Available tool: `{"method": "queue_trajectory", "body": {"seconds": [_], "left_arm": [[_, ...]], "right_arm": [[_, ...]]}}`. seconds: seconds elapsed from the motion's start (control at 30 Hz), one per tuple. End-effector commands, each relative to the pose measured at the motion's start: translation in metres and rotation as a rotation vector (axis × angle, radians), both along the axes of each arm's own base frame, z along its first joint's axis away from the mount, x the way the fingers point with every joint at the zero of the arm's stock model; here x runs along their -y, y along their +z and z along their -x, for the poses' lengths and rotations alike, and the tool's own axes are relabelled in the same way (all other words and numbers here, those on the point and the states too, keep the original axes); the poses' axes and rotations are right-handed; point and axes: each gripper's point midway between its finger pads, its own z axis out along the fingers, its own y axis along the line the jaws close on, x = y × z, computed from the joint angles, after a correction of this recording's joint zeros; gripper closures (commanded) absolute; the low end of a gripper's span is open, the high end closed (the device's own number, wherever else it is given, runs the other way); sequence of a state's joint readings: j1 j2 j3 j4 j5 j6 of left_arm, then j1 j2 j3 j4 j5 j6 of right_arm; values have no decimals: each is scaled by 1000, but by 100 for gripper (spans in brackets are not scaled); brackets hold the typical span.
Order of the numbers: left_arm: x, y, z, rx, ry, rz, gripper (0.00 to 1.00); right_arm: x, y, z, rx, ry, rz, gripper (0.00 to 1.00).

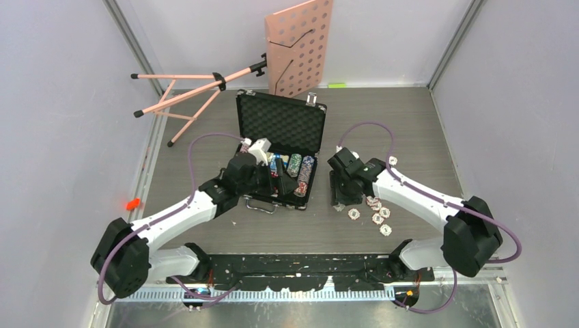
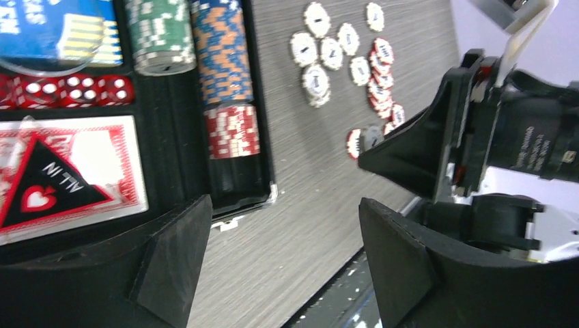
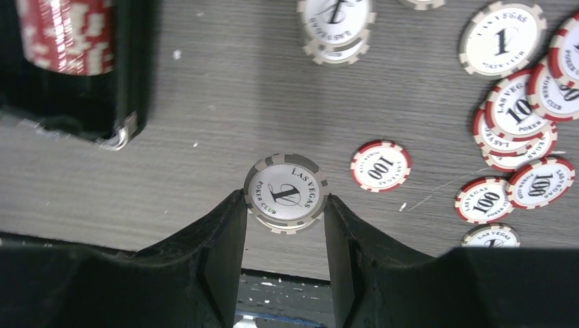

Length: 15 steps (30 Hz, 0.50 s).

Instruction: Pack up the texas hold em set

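The open black case (image 1: 280, 123) of the texas hold em set lies mid-table, with rows of striped chips (image 1: 295, 167) in its tray. My left gripper (image 1: 273, 179) hovers over the case's front edge; its fingers (image 2: 171, 253) stand wide apart with nothing between them. Below it are green (image 2: 160, 34), orange-blue (image 2: 220, 58) and red chip rows (image 2: 232, 130), red dice (image 2: 68, 90) and a card deck (image 2: 68, 171). My right gripper (image 3: 285, 205) is shut on a small stack of white chips (image 3: 287, 191), just right of the case corner (image 3: 123, 135). Loose red and white chips (image 1: 377, 212) lie on the table beside it.
A pink perforated music stand (image 1: 300, 44) leans at the back, its tripod legs (image 1: 181, 96) lying at the back left. Scattered chips (image 3: 519, 109) crowd the table right of the right gripper. A small red item (image 1: 132, 203) sits at the left edge.
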<state>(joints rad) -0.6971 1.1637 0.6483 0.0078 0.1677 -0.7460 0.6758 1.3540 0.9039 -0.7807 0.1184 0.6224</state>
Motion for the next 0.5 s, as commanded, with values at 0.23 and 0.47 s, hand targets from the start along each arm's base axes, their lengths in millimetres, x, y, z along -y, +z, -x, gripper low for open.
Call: {"method": "queue_trajectory", "body": {"seconds": [0.23, 0.47], "left_arm": [[37, 35, 3, -186, -169, 239, 18], [55, 36, 8, -300, -277, 321, 16]], "right_arm": [[-42, 51, 14, 85, 250, -176, 68], [-66, 73, 23, 127, 370, -256, 69]]}}
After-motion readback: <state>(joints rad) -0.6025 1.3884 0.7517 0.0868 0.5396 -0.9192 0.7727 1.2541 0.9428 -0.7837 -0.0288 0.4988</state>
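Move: The white chips pinched in the right gripper are about 16 cm to the left gripper's right, some 6 cm back and 7 cm below it; the red chips in the case are about 3 cm right, 2 cm ahead and 11 cm below the left. From the right gripper, the 100 chip is 5 cm right, level, 6 cm below; the white stack 9 cm ahead, 3 cm right and as low; the red chips 13 cm left, 8 cm ahead, 4 cm below. Bring the right gripper up and left about 4 cm each way, drawing back slightly towards the base and turning some 15 degrees counter-clockwise, with its pinch on the white chips kept. Meanwhile carry the wide-open left gripper about 3.5 cm right towards those chips, rising 2 cm then sinking back, its fingers swinging clockwise to point more to the right. ##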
